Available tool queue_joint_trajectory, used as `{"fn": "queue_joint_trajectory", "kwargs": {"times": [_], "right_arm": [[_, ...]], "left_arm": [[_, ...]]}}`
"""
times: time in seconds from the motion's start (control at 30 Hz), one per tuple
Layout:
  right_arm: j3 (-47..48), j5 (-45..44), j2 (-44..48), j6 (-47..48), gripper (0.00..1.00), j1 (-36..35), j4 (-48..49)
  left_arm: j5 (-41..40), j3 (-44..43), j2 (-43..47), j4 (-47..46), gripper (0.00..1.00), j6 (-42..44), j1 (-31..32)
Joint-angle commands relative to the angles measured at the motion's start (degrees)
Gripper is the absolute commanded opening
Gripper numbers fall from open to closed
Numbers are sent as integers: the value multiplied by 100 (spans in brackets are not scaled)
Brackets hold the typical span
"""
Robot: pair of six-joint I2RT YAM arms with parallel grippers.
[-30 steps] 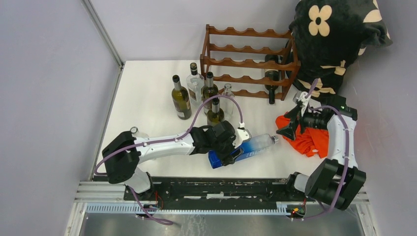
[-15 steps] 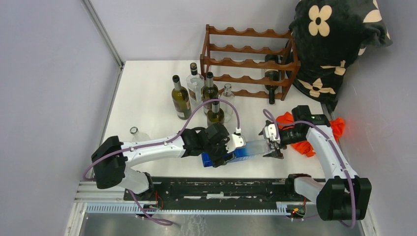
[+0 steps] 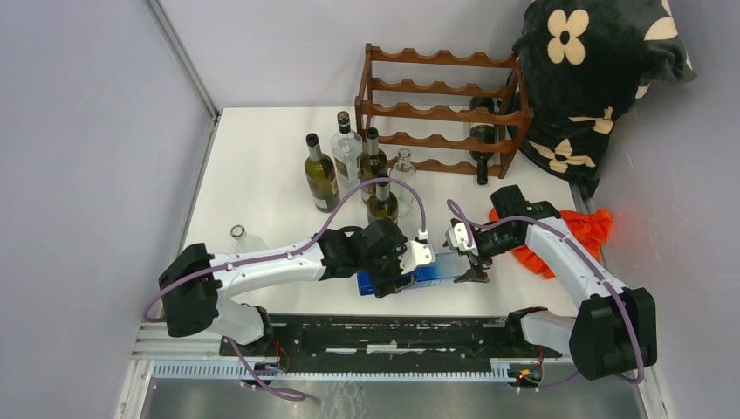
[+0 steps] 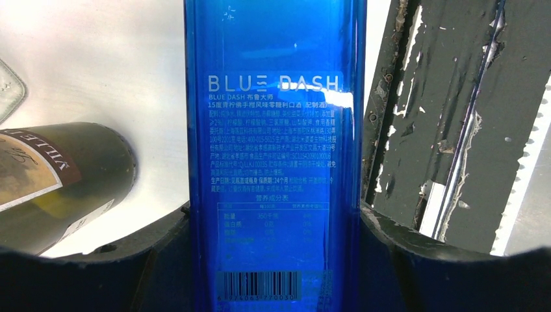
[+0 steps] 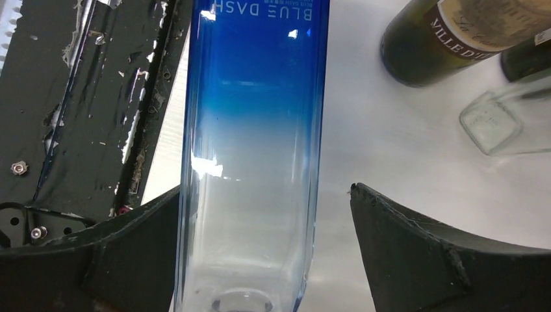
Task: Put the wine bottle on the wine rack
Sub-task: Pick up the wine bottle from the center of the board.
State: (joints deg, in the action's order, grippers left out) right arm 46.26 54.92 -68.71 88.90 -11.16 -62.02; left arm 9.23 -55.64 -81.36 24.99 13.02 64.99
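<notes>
A blue-to-clear wine bottle labelled BLUE DASH lies on its side just above the table's near edge. My left gripper is shut on its blue base end, both fingers pressed against the glass. My right gripper stands open around the clear neck end. One finger rests against the glass and the other stands apart from it. The reddish-brown wine rack stands at the back of the table, with two dark bottles lying in its right side.
Dark bottles and clear ones stand in front of the rack. Another clear bottle is by the left arm. An orange cloth and a black floral pillow lie right. A black rail borders the near edge.
My right arm has swung left from the orange cloth, and its open jaws now straddle the bottle's clear end. My left arm has barely moved the held bottle.
</notes>
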Motion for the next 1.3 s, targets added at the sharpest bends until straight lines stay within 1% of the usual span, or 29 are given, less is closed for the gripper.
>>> {"fn": "queue_joint_trajectory", "kwargs": {"times": [0.0, 0.13, 0.17, 0.3, 0.73, 0.77, 0.8, 0.87, 0.9, 0.93, 0.97, 1.03, 1.07, 1.1, 1.13, 1.2, 1.23, 1.27], "right_arm": [[-284, -104, 223, -672, 95, -146, 817], [-465, -189, 296, -719, 95, -166, 970], [-477, -183, 295, -696, 94, -166, 948], [-482, -49, 227, -578, 82, -160, 797], [-699, 87, 503, -569, 81, -166, 1081], [-697, 102, 503, -556, 81, -165, 1062], [-683, 135, 508, -551, 78, -164, 1047], [-633, 234, 495, -512, 68, -159, 949], [-604, 269, 491, -478, 60, -161, 899], [-571, 293, 482, -454, 47, -164, 844], [-545, 313, 471, -432, 36, -166, 790], [-470, 331, 472, -369, 19, -162, 667], [-420, 336, 479, -367, 10, -165, 614], [-372, 329, 484, -365, 4, -161, 540], [-312, 314, 491, -373, 0, -162, 469], [-212, 260, 541, -521, 0, -163, 386], [-188, 217, 582, -635, 0, -157, 411], [-194, 184, 670, -765, 0, -154, 453]], "left_arm": [[239, -156, 511, -908, 2, 213, 28], [263, -117, 521, -982, 2, 179, 30], [262, -102, 531, -994, 2, 183, 28], [262, -55, 567, -1067, 2, 176, 30], [316, 27, 661, -1271, 2, 87, 23], [324, 27, 662, -1283, 2, 87, 26], [326, 27, 665, -1286, 2, 86, 24], [338, 26, 662, -1286, 2, 91, 25], [342, 27, 665, -1289, 2, 89, 15], [328, 27, 666, -1306, 2, 79, 20], [317, 33, 666, -1323, 2, 66, 15], [252, 44, 657, -1361, 2, 19, 18], [190, 44, 638, -1367, 4, -39, 17], [139, 36, 625, -1367, 10, -70, 16], [85, 29, 608, -1347, 22, -115, 19], [-89, 27, 605, -1340, 52, -259, 20], [-184, 27, 621, -1332, 69, -309, 22], [-250, 34, 647, -1313, 80, -346, 16]]}}
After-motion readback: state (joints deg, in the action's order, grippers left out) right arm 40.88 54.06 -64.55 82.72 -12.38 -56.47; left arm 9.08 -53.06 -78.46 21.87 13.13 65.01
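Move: The left hand still holds the blue wine bottle lying crosswise near its base, the bottle's middle some 5 cm to the right and 1 cm ahead. From the right hand, open around the clear neck-side part, that middle is about 10 cm left, 1 cm back and 2 cm below. The nearest green bottle stands 12 cm ahead and 21 cm left of the right hand, the clear glass bottle about 19 ahead and 17 left. Down about 2 cm over the clear part of the wine bottle goes the right hand, then it closes in two steps with a drift of 1 cm back and a slight rise, pinching the body between its fingers. The left hand stays almost in place, keeping its grip near the base and tilting only slightly. ##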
